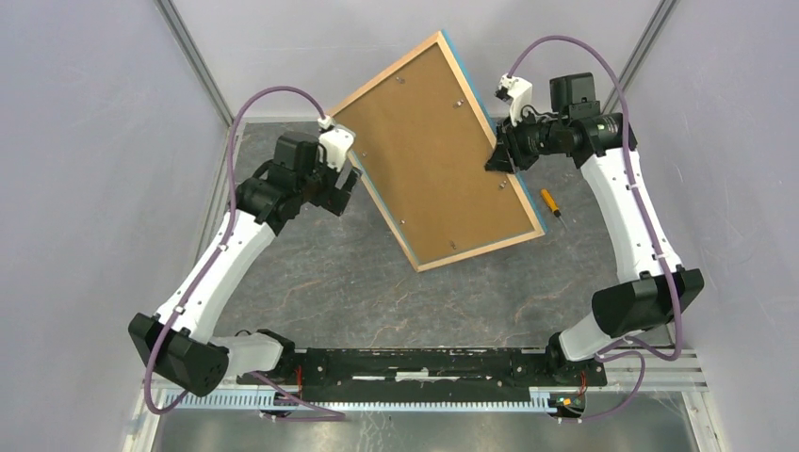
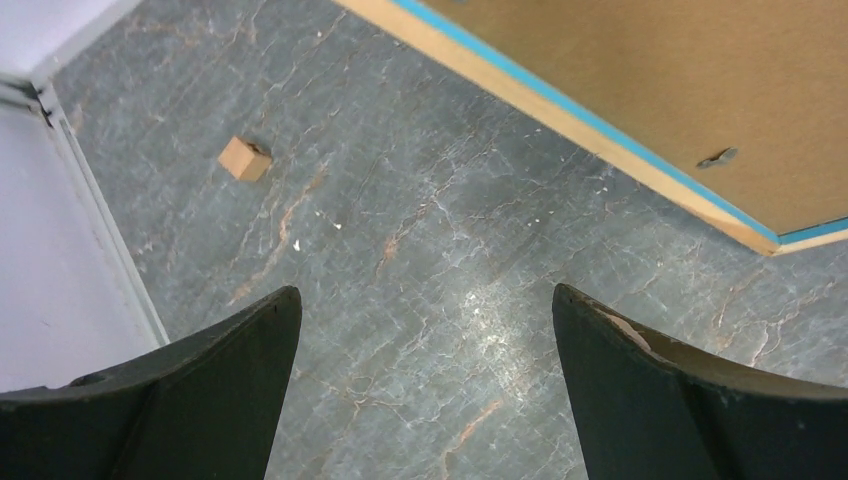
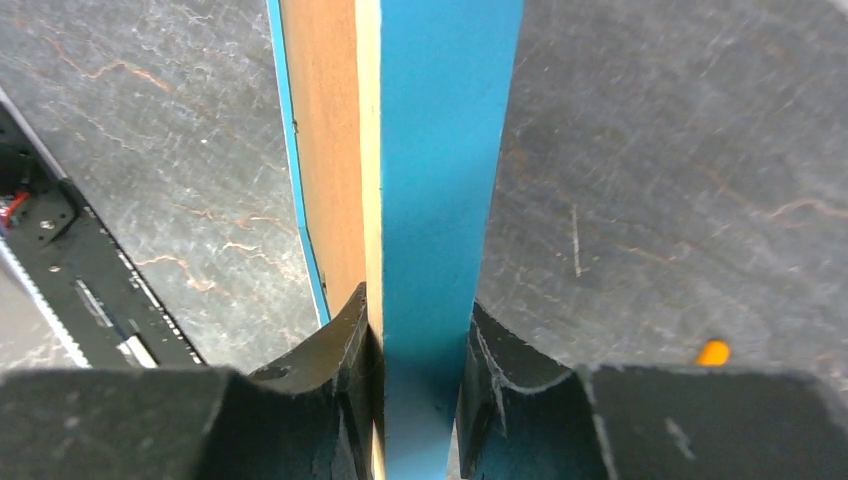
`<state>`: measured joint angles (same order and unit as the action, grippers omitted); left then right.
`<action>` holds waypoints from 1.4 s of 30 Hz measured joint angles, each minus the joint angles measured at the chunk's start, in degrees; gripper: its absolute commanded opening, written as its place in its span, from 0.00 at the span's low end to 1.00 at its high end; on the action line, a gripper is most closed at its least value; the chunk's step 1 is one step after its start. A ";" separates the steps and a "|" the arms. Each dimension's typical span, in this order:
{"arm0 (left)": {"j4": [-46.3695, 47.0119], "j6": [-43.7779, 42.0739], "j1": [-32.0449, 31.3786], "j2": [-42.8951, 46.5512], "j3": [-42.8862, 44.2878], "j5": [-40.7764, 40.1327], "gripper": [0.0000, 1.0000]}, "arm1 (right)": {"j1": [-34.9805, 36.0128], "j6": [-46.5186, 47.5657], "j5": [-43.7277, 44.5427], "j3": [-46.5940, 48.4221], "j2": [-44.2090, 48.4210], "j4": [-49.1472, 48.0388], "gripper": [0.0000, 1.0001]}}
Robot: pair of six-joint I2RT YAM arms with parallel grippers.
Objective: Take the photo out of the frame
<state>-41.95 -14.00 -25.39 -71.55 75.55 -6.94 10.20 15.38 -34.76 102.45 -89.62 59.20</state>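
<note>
The frame [image 1: 433, 151] is held tilted above the table, its brown fibreboard back with light wood rim facing up and a thin blue edge showing. My right gripper [image 1: 497, 158] is shut on the frame's right rim; in the right wrist view the blue rim [image 3: 440, 200] runs straight up between the two black fingers [image 3: 330, 370]. My left gripper [image 1: 345, 184] sits at the frame's left edge, open and touching nothing. In the left wrist view the frame [image 2: 650, 80] passes over the upper right, with a small metal tab [image 2: 718, 157] on its back. The photo is hidden.
A small wooden block [image 2: 244, 158] lies on the dark marbled table near the left wall [image 2: 40, 250]. An orange-handled tool [image 1: 550, 202] lies on the table just right of the frame. White walls stand close on both sides.
</note>
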 measured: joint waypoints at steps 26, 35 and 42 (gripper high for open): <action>-2.12 9.62 32.22 2.32 7.78 19.26 1.00 | 24.85 20.57 33.31 -2.78 5.05 -5.64 0.00; -2.34 11.87 35.91 0.28 8.17 24.35 1.00 | 39.74 24.74 45.72 -29.20 16.61 -20.48 0.00; -2.19 13.75 35.98 -1.20 6.97 26.18 1.00 | 46.95 28.39 52.17 -43.47 20.00 -35.17 0.00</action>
<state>-44.14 -0.25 10.59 -72.75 82.52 19.25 57.14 43.77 17.41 58.98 -69.63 24.03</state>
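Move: My right hand already grips the photo frame by its right long edge, back side up and lifted; its middle lies about 13 cm to my left, some 3 cm back and 7 cm lower. The screwdriver is on the table about 16 cm to the right and 6 cm farther out, roughly 29 cm below. From my empty left hand the frame's middle is 16 cm right, 2 cm ahead and 3 cm lower; the tan block lies 15 cm left, 14 cm ahead, 25 cm down. Keeping my right hand's pinch on the edge, I lift about 5 cm more, then swing the frame down roughly 13 cm while drawing it back and left, rolling my wrist some 60 degrees to turn the frame over. Meanwhile my open left hand clears out of its way, about 13 cm left and, midway, up, settling slightly at the end. ##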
